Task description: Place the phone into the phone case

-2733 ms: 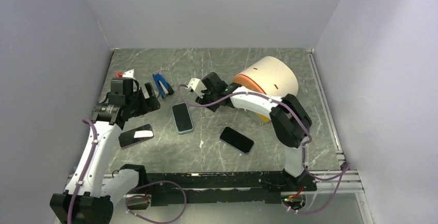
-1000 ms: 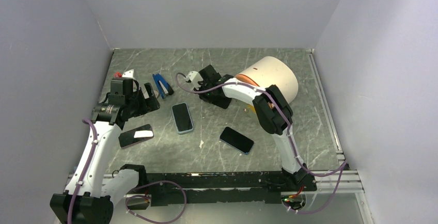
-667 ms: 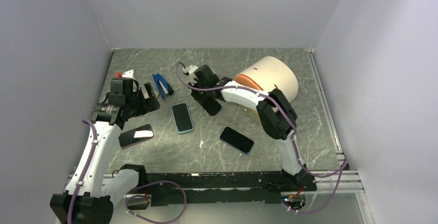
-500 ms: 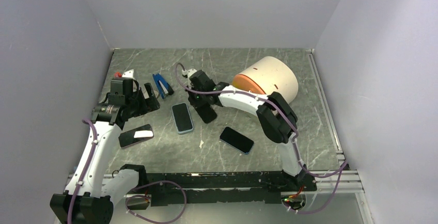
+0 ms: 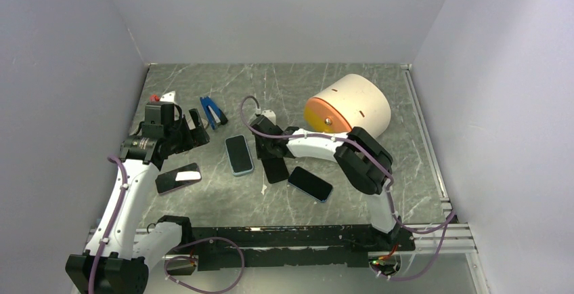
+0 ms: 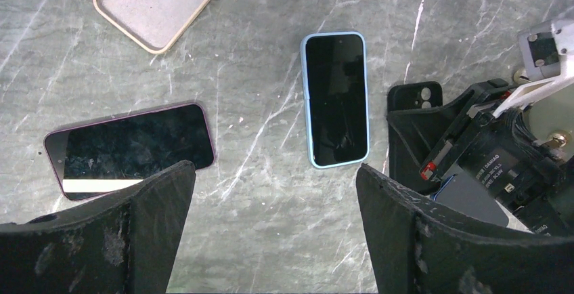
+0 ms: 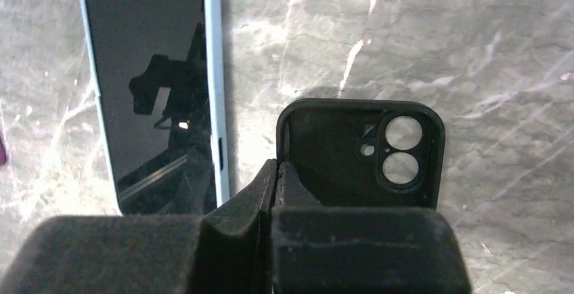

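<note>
A black phone case (image 7: 359, 152), open side up with its camera holes at the far end, lies low over the table between two phones; it also shows in the top view (image 5: 275, 170). My right gripper (image 7: 276, 172) is shut on the case's left wall. A phone with a light blue edge (image 7: 152, 84) lies screen up just left of it, also visible in the left wrist view (image 6: 335, 97). A dark phone (image 5: 310, 183) lies to the case's right. My left gripper (image 6: 271, 233) is open and empty, high above the table at the left (image 5: 193, 126).
A phone with a purple edge (image 6: 128, 148) lies at the left. A beige empty case (image 6: 159, 3) and a blue tool (image 5: 212, 111) lie at the back left. A big cream cylinder with an orange end (image 5: 352, 104) lies on its side at the back right.
My right gripper has swung from beside the cylinder toward the front with the black case, down to between the two phones. The left arm has not moved.
</note>
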`<state>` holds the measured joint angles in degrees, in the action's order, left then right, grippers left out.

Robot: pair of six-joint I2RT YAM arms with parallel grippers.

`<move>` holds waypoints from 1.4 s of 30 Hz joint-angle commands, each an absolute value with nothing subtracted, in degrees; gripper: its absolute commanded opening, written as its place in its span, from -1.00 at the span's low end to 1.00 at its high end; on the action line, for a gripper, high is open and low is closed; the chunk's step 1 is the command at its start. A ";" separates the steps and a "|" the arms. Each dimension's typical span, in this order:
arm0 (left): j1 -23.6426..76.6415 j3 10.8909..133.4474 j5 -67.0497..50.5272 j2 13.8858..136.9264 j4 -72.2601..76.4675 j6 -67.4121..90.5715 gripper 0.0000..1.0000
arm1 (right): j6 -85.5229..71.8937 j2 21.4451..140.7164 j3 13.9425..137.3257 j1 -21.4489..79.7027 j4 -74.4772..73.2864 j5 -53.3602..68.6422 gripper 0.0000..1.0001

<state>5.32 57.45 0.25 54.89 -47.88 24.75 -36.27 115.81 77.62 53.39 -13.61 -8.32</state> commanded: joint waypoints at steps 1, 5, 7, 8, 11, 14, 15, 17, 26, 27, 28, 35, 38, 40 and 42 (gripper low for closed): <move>5.47 58.80 -0.09 53.70 -46.95 24.88 0.87 | -42.03 113.37 77.35 53.66 -11.57 -14.85 -1.00; 5.45 58.80 -0.09 53.78 -46.94 24.88 0.87 | -42.40 112.67 76.85 53.94 -10.00 -14.25 -0.63; 5.45 58.75 -0.09 53.64 -47.02 24.88 0.87 | -40.73 111.99 77.34 54.05 -10.23 -13.64 -0.33; 5.45 58.82 -0.09 53.69 -47.02 24.87 0.87 | -39.74 111.48 77.49 54.11 -10.61 -13.77 -0.21; 5.45 58.88 -0.09 53.67 -47.07 24.97 0.86 | -35.74 108.19 75.10 54.19 -9.52 -13.62 0.12; 5.45 59.18 2.18 53.53 -47.45 25.32 0.87 | -31.22 103.48 69.74 54.22 -5.91 -11.68 0.45; 5.45 59.37 2.81 53.45 -47.81 25.42 0.87 | -29.86 101.86 68.22 54.16 -5.51 -11.49 0.54; 5.45 59.50 3.34 53.33 -47.90 25.57 0.88 | -25.83 98.68 64.88 54.11 -5.12 -10.71 0.70; 5.45 59.50 3.10 53.31 -47.90 25.36 0.88 | -13.03 85.80 54.39 54.08 -13.02 -6.36 0.98; 5.45 59.48 2.99 53.34 -47.80 25.44 0.88 | -11.47 84.74 53.30 54.13 -14.13 -5.35 0.97; 5.45 59.42 3.00 53.35 -47.73 25.42 0.88 | -10.35 83.72 52.43 54.19 -15.31 -4.68 0.97; 5.45 59.50 3.00 53.50 -47.72 25.40 0.88 | -3.28 78.89 48.18 54.16 -20.72 -0.89 0.96; 5.45 59.48 2.93 53.53 -47.70 25.44 0.88 | -0.64 78.84 47.23 54.16 -22.01 -0.24 0.98; 5.45 59.50 2.91 53.53 -47.79 25.41 0.88 | 1.35 79.56 46.50 54.15 -22.22 -0.31 0.98; 5.45 59.46 2.88 53.44 -47.73 25.46 0.88 | 2.23 80.76 46.13 54.10 -22.57 -1.44 0.98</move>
<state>5.32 57.45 2.42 54.13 -48.10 24.95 -2.63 80.25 47.00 54.00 -21.02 -1.39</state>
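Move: The right hand's shut fingers still hold the black phone case by its left rim. The case's middle is about 4 cm back and 4 cm right. The phone with the dark blue edge lies some 10 cm back and 16 cm right of this hand, barely below. The blue-cased phone is about 7 cm left, level with it. From the left hand, the phone is roughly 29 cm right, 6 cm back and 18 cm below. The right fingers let go of the black case's left rim after easing it barely forward, and open wide while the hand lifts off by some 6 cm. The hand swings right and back, about 13 and 10 cm, turning some 30 degrees counter-clockwise, then sinks about 3 cm to bring the open fingers over the phone, still short of touching. ##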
